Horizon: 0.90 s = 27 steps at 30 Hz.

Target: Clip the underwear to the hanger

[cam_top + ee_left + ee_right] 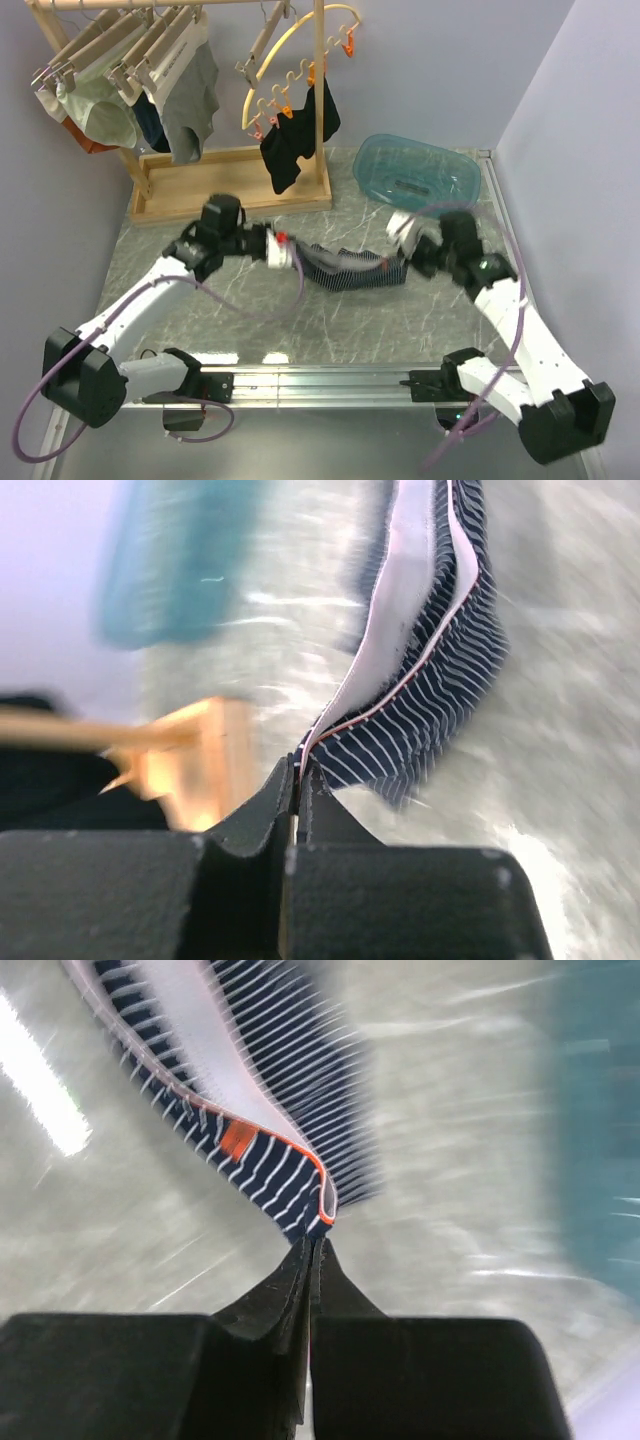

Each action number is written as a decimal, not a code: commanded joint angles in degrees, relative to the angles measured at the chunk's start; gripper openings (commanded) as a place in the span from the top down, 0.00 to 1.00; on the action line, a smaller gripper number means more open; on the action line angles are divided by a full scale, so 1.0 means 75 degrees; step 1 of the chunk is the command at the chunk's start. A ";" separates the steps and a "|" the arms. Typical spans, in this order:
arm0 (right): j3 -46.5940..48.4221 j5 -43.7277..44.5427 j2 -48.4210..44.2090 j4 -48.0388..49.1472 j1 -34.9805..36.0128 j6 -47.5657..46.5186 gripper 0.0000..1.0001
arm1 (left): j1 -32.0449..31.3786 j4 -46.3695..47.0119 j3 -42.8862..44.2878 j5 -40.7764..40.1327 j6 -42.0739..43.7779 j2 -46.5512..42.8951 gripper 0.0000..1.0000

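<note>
The underwear (345, 268), navy with pale pinstripes and a grey waistband, is stretched in a sagging band between my two grippers over the marble table. My left gripper (291, 251) is shut on its left end; in the left wrist view the fingertips (298, 767) pinch the waistband edge of the underwear (430, 690). My right gripper (401, 262) is shut on the right end; in the right wrist view the jaws (312, 1244) clamp an orange-trimmed corner of the underwear (250, 1170). An empty pale wooden hanger (263, 45) with clips hangs tilted from the rack's top bar, well behind both grippers.
A wooden rack (235, 185) stands at the back left, with several hangers holding grey and other garments (190, 100). On it hangs a yellow arc with orange pegs (290, 70) carrying a black garment (295, 140). A teal basin (415, 170) sits at the back right. Walls close in left and right.
</note>
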 commanded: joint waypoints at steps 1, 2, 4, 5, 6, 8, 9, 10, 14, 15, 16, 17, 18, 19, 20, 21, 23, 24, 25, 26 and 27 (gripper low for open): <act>0.1756 -0.0898 0.0753 0.0333 -0.0883 0.0549 1.00 | 0.0260 -0.0065 0.1528 -0.0496 -0.3436 0.0433 1.00; 0.2049 -0.0992 0.0884 0.0285 -0.1129 0.0642 1.00 | 0.0342 -0.0135 0.1777 -0.0567 -0.3744 0.0516 1.00; 0.2788 -0.1250 0.1130 0.0157 -0.1307 0.0842 1.00 | 0.0529 -0.0252 0.2385 -0.0847 -0.4539 0.0704 1.00; 0.2976 -0.1285 0.1155 0.0133 -0.1389 0.0924 1.00 | 0.0553 -0.0473 0.2562 -0.0953 -0.4695 0.0751 1.00; 0.3291 -0.1309 0.1190 0.0121 -0.1436 0.1052 1.00 | 0.0577 -0.0638 0.2727 -0.1047 -0.4836 0.0798 1.00; 0.3493 -0.1332 0.1167 0.0004 -0.1460 0.1182 1.00 | 0.0588 -0.0826 0.3067 -0.1317 -0.5304 0.0798 1.00; 0.3551 -0.1332 0.1120 -0.0008 -0.1483 0.1206 1.00 | 0.0600 -0.1094 0.3149 -0.1341 -0.5410 0.0740 1.00; 0.3540 -0.1356 0.0957 -0.0089 -0.1483 0.1206 1.00 | 0.0600 -0.1224 0.3243 -0.1341 -0.5586 0.0681 1.00; 0.3261 -0.1566 0.0348 -0.0628 -0.1471 0.0949 1.00 | 0.0612 -0.1845 0.3174 -0.1120 -0.5997 0.0097 1.00; 0.3190 -0.1602 0.0172 -0.0919 -0.1471 0.0855 1.00 | 0.0600 -0.2032 0.3011 -0.1049 -0.6113 -0.0288 1.00; 0.3108 -0.1695 -0.0201 -0.1061 -0.1483 0.0738 1.00 | 0.0600 -0.2127 0.2894 -0.0955 -0.6184 -0.0512 1.00; 0.2944 -0.1789 -0.0402 -0.1214 -0.1483 0.0540 1.00 | 0.0589 -0.2244 0.2765 -0.0722 -0.6243 -0.0746 1.00; 0.2873 -0.1882 -0.0601 -0.1401 -0.1460 0.0410 1.00 | 0.0565 -0.2407 0.2578 -0.0581 -0.6255 -0.1178 1.00; 0.2826 -0.1999 -0.0951 -0.1843 -0.1460 0.0281 1.00 | 0.0553 -0.2676 0.2483 -0.0405 -0.6325 -0.1391 1.00; 0.2756 -0.2209 -0.1128 -0.2080 -0.1448 0.0071 1.00 | 0.0530 -0.2841 0.2389 -0.0241 -0.6372 -0.1591 1.00; 0.2732 -0.2351 -0.1281 -0.2326 -0.1436 -0.0024 1.00 | 0.0495 -0.2982 0.2226 0.0225 -0.6477 -0.1975 1.00; 0.2662 -0.2655 -0.1633 -0.3018 -0.1390 -0.0200 1.00 | 0.0193 -0.3403 0.2096 0.0522 -0.6548 -0.2294 1.00; 0.2603 -0.2738 -0.1727 -0.3147 -0.1378 -0.0177 1.00 | 0.0062 -0.3417 0.1922 0.0418 -0.6711 -0.2551 1.00; 0.2533 -0.2797 -0.1844 -0.3299 -0.1366 -0.0142 1.00 | 0.0003 -0.3498 0.1862 0.0475 -0.6898 -0.2635 1.00; 0.2301 -0.2867 -0.1868 -0.3266 -0.1331 0.0079 1.00 | -0.0009 -0.3708 0.1815 0.0545 -0.6877 -0.2682 1.00; 0.2171 -0.2972 -0.1857 -0.3208 -0.1308 0.0150 1.00 | -0.0009 -0.3803 0.1721 0.0546 -0.6876 -0.2671 1.00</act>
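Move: Both hands already pinch the underwear by its waistband ends. From the left hand the cloth's middle is about 14 cm to the right, 4 cm back and 8 cm lower; the wooden rack base stands some 25 cm ahead, 19 cm left and 16 cm lower. From the right hand the same cloth middle is about 11 cm left, 1 cm back and 4 cm lower, and the teal bin lies roughly 28 cm ahead, 9 cm right and 8 cm lower. Up and forward together in a quick flick, both hands swing the underwear roughly 6 cm out and 10 to 15 cm higher, then draw it straight back towards the bases, the left by some 17 cm, the right slightly less. The left wrist rolls about 40 degrees, its top tipping forward, while the right fingers tip up a little; both keep their pinch as the hands spread slightly apart. ##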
